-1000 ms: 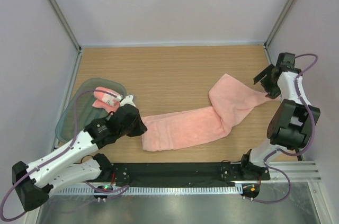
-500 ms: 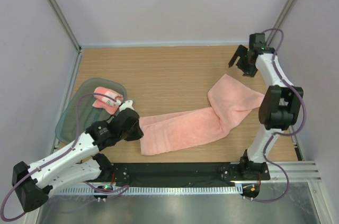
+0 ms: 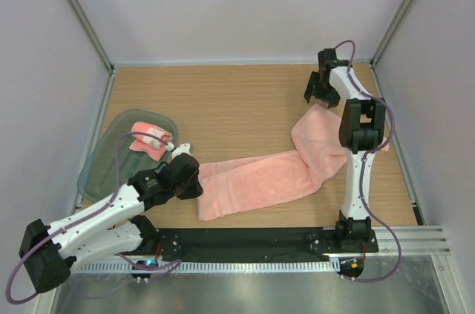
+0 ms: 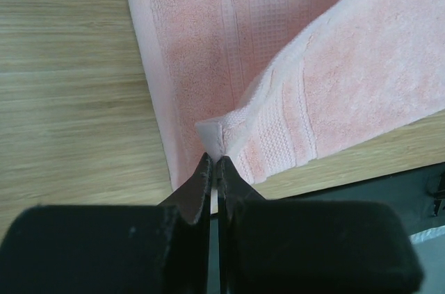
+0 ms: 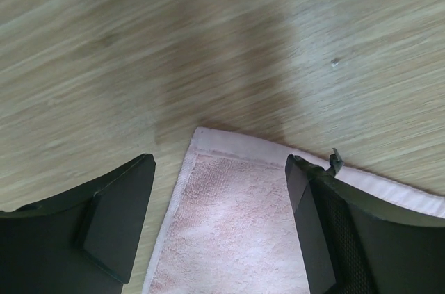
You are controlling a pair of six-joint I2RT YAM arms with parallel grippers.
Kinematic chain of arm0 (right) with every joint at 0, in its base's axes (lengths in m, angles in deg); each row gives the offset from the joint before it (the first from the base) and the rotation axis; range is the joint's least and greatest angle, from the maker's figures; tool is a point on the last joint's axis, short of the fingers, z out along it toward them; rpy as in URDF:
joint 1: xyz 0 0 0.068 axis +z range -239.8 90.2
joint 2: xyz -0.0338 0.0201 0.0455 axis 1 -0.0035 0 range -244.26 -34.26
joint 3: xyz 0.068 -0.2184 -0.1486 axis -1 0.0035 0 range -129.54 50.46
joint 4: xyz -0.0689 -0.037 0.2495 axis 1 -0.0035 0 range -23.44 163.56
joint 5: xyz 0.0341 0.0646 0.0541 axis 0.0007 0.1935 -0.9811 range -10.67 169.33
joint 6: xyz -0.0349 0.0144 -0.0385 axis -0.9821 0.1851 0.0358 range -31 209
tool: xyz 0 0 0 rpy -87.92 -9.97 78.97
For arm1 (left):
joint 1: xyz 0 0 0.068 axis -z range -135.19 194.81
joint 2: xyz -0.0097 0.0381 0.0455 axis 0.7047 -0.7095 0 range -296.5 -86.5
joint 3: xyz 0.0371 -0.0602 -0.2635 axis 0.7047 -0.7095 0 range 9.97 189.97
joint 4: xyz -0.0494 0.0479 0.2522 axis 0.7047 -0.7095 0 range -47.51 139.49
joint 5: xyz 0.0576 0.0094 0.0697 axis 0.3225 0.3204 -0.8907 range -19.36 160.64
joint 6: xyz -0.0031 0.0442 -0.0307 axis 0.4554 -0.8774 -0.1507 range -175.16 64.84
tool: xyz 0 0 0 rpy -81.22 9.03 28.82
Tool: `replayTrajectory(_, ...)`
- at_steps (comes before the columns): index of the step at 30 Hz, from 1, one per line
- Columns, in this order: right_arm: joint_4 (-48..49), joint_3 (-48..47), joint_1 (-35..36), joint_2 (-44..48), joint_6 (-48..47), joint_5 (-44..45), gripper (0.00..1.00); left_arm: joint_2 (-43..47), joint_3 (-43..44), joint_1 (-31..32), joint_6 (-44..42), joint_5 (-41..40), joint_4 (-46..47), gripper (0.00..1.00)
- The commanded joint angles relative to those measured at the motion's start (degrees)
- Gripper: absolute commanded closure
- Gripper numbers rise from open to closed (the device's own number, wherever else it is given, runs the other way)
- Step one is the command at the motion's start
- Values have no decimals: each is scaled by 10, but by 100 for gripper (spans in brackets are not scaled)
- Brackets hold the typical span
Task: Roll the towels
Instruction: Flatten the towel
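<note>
A long salmon-pink towel [image 3: 274, 173] lies twisted across the wooden table, its left end folded over. My left gripper [image 3: 194, 184] is shut on a corner of that end; in the left wrist view the fingers [image 4: 201, 179] pinch the folded corner of the towel [image 4: 348, 92]. My right gripper [image 3: 318, 89] is open and empty above the towel's far right corner, which shows between its fingers [image 5: 115, 203] in the right wrist view [image 5: 229, 231]. A second rolled towel [image 3: 151, 139] lies in the tray.
A translucent grey-green tray [image 3: 111, 147] sits at the table's left edge. White walls enclose the table on the left, back and right. A black rail [image 3: 252, 243] runs along the near edge.
My right arm has swung from the right wall down and leftward, to above the towel's far corner. My left gripper has shifted slightly with the towel's left end.
</note>
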Motion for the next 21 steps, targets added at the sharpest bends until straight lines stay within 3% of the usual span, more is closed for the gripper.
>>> replayTrajectory(1, -24, -43, 4, -4, -21, 41, 18, -7, -7, -3, 1, 3, 35, 100)
replayTrajectory(8, -13, -12, 5, -14, -16, 36, 44, -27, -2, -4, -4, 9, 45, 100)
replayTrajectory(13, 10, 29, 5, -4, -14, 35, 53, -26, -1, -11, -9, 11, 45, 100)
replayTrajectory(14, 10, 33, 6, -4, -13, 35, 64, -26, -1, -15, -11, 12, 46, 100)
replayTrajectory(16, 9, 31, 5, -7, -13, 35, 73, -25, 1, -21, -14, 18, 45, 100)
replayTrajectory(17, 9, 29, 5, -7, -13, 34, 86, -25, 3, -32, -18, 21, 44, 100)
replayTrajectory(19, 9, 29, 6, 0, -10, 23, 97, -28, 15, -50, -32, 33, 38, 100)
replayTrajectory(21, 8, 22, 7, 15, -3, 13, 99, -32, 29, -89, -59, 45, 33, 100)
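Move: Just under the open right fingers lies the towel's far corner, about 1 cm ahead, 1 cm left and 1 cm below. The towel's right-hand corner is some 16 cm back and 21 cm right of the right hand; its left bulge is about 11 cm back and 10 cm left. From the left hand, which already grips the near-left corner, the far corner is roughly 36 cm ahead and 43 cm right. Closing from wide open to nearly shut, the right fingers pinch the far corner by its hem; the hand first bobs up and forward under 1 cm, then sinks about 1.5 cm onto the towel and stays low there. The left hand keeps its pinch on the near-left corner, sinks about 1 cm, then begins easing forward and left. ##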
